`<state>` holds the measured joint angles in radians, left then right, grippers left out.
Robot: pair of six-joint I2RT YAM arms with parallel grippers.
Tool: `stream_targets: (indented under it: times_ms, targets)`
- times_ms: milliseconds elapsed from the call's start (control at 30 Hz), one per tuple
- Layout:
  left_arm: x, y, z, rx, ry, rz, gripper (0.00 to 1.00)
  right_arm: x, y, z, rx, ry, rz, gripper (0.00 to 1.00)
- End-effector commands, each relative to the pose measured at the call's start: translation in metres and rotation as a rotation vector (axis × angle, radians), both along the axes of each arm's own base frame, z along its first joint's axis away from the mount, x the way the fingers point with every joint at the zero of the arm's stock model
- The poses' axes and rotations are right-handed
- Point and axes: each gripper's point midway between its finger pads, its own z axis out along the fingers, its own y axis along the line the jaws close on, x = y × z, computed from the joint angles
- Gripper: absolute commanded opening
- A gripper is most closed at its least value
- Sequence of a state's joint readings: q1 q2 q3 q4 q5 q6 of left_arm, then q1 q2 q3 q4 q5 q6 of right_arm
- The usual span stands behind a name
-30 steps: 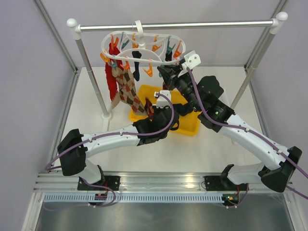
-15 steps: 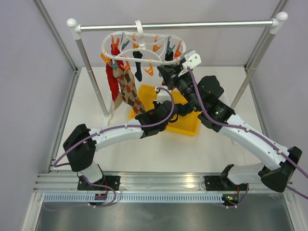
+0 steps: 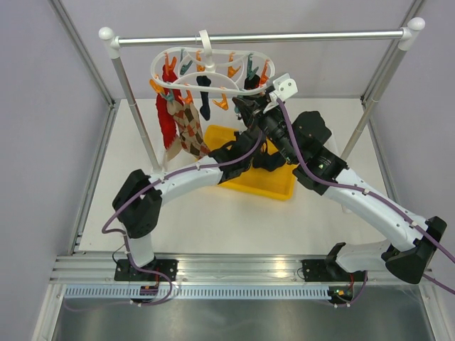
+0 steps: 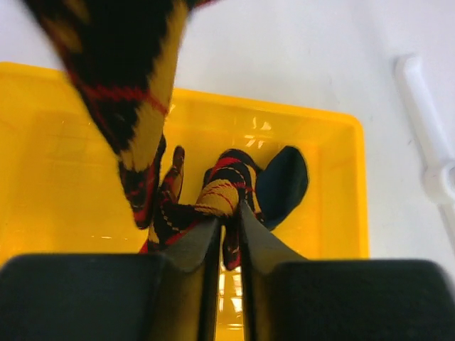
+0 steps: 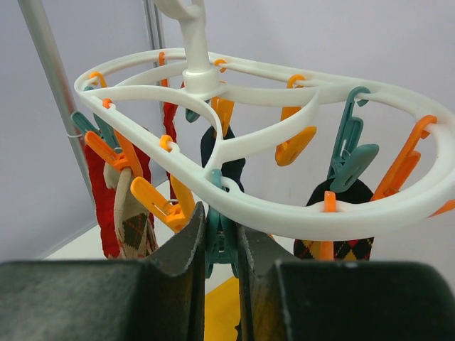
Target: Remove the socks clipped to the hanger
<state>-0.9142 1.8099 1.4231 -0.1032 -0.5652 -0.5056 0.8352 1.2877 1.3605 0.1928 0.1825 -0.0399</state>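
The white oval hanger [image 3: 206,77] [image 5: 234,192] hangs by its hook from the silver rail. A red sock [image 3: 165,121] and a beige argyle sock [image 3: 187,128] [image 5: 135,227] are clipped at its left, a dark sock [image 3: 205,99] in the middle and a black argyle sock [image 5: 341,245] at its right. My right gripper [image 3: 242,106] [image 5: 219,213] is shut on a teal peg [image 5: 222,238] under the front ring. My left gripper [image 3: 264,159] [image 4: 227,213] is low over the yellow bin [image 4: 334,213]. Its jaws stand a narrow slit apart, with a dark red-and-yellow sock [image 4: 213,192] at the tips. Whether they pinch it does not show.
The silver rail [image 3: 263,37] rests on two white posts, and the left post's foot [image 3: 158,170] stands beside the bin. A dark argyle sock [image 4: 128,85] hangs across the upper left of the left wrist view. Grey walls close in both sides.
My left arm has stretched forward, from over the bin's middle to a little farther back over it, under the right arm. The right arm has stayed at the hanger.
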Motion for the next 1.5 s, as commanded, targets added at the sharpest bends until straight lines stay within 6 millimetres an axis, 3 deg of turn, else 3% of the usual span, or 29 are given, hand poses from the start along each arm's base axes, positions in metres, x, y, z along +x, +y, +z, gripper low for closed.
stream_targets:
  times_ms: [0,167,433,467,567,633,667,733,800,833,867,933,967,1033,1067,1233,1467]
  targets:
    - [-0.002,-0.011,-0.013,-0.006,0.045,-0.05,0.32,-0.004,-0.003,0.02,0.022,-0.029,-0.003,0.07]
    - [-0.01,-0.017,-0.008,-0.03,0.021,-0.13,0.58,-0.003,-0.002,0.017,0.013,-0.025,-0.004,0.07]
    - [-0.036,-0.029,0.014,-0.118,-0.026,-0.295,0.68,-0.002,-0.002,0.015,0.013,-0.012,-0.006,0.07]
    - [-0.042,-0.025,0.012,-0.119,-0.027,-0.311,0.79,-0.001,-0.003,0.014,0.014,-0.009,-0.011,0.07]
    - [-0.058,-0.026,0.012,-0.129,-0.035,-0.357,0.8,0.001,-0.005,0.012,0.016,-0.001,-0.027,0.07]
    - [-0.069,-0.026,0.024,-0.14,-0.062,-0.379,0.79,0.001,-0.004,0.011,0.019,0.006,-0.028,0.07]
    - [-0.075,-0.023,0.019,-0.133,-0.056,-0.387,0.79,0.001,-0.004,0.01,0.02,0.008,-0.027,0.07]
    - [-0.087,-0.02,0.03,-0.156,-0.074,-0.407,0.79,0.001,-0.004,0.009,0.023,0.012,-0.026,0.07]
    - [-0.099,-0.013,0.022,-0.152,-0.064,-0.414,0.79,0.002,-0.005,0.009,0.025,0.016,-0.031,0.07]
    - [-0.103,-0.006,0.032,-0.172,-0.079,-0.405,0.79,0.001,-0.006,0.01,0.03,0.017,-0.03,0.07]
    - [-0.107,0.001,0.021,-0.157,-0.064,-0.396,0.78,0.001,-0.006,0.009,0.029,0.019,-0.033,0.07]
    - [-0.114,0.013,0.032,-0.191,-0.08,-0.373,0.78,0.0,-0.007,0.01,0.033,0.02,-0.031,0.07]
    - [-0.119,0.022,0.025,-0.183,-0.069,-0.365,0.77,-0.001,-0.007,0.009,0.033,0.021,-0.03,0.07]
    - [-0.126,0.036,0.036,-0.213,-0.087,-0.336,0.77,-0.001,-0.007,0.009,0.034,0.023,-0.031,0.07]
    - [-0.129,0.043,0.029,-0.207,-0.076,-0.323,0.76,-0.001,-0.009,0.01,0.034,0.021,-0.033,0.07]
    - [-0.134,0.081,0.03,-0.216,-0.07,-0.196,0.75,-0.001,-0.008,0.007,0.033,0.029,-0.034,0.08]
    - [-0.138,0.13,0.052,-0.232,-0.108,-0.049,0.75,0.001,-0.006,0.002,0.028,0.04,-0.029,0.09]
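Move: The left hand, with the argyle sock still between its fingers, is above the yellow bin: the bin's middle lies some 17 cm below, about 3 cm ahead and 4 cm left. The dark sock already in the bin lies some 17 cm below, 4 cm ahead and 4 cm right. The other argyle sock hangs about 4 cm ahead, 6 cm left and 9 cm up; the beige argyle sock about 4 cm back, 21 cm left and 14 cm up. From the right hand, the bin is about 44 cm below, 8 cm ahead and 3 cm right. Down first, by about 3 cm, the left hand opens its fingers to roughly three quarters and lets go of the argyle sock over the bin. It then draws back some 14 cm, rising on the way and swinging clockwise about 20 degrees, and finally sweeps left and up towards the beige sock, turning partly back. The right hand stays, still pinching the teal clip at the hanger's front edge. ##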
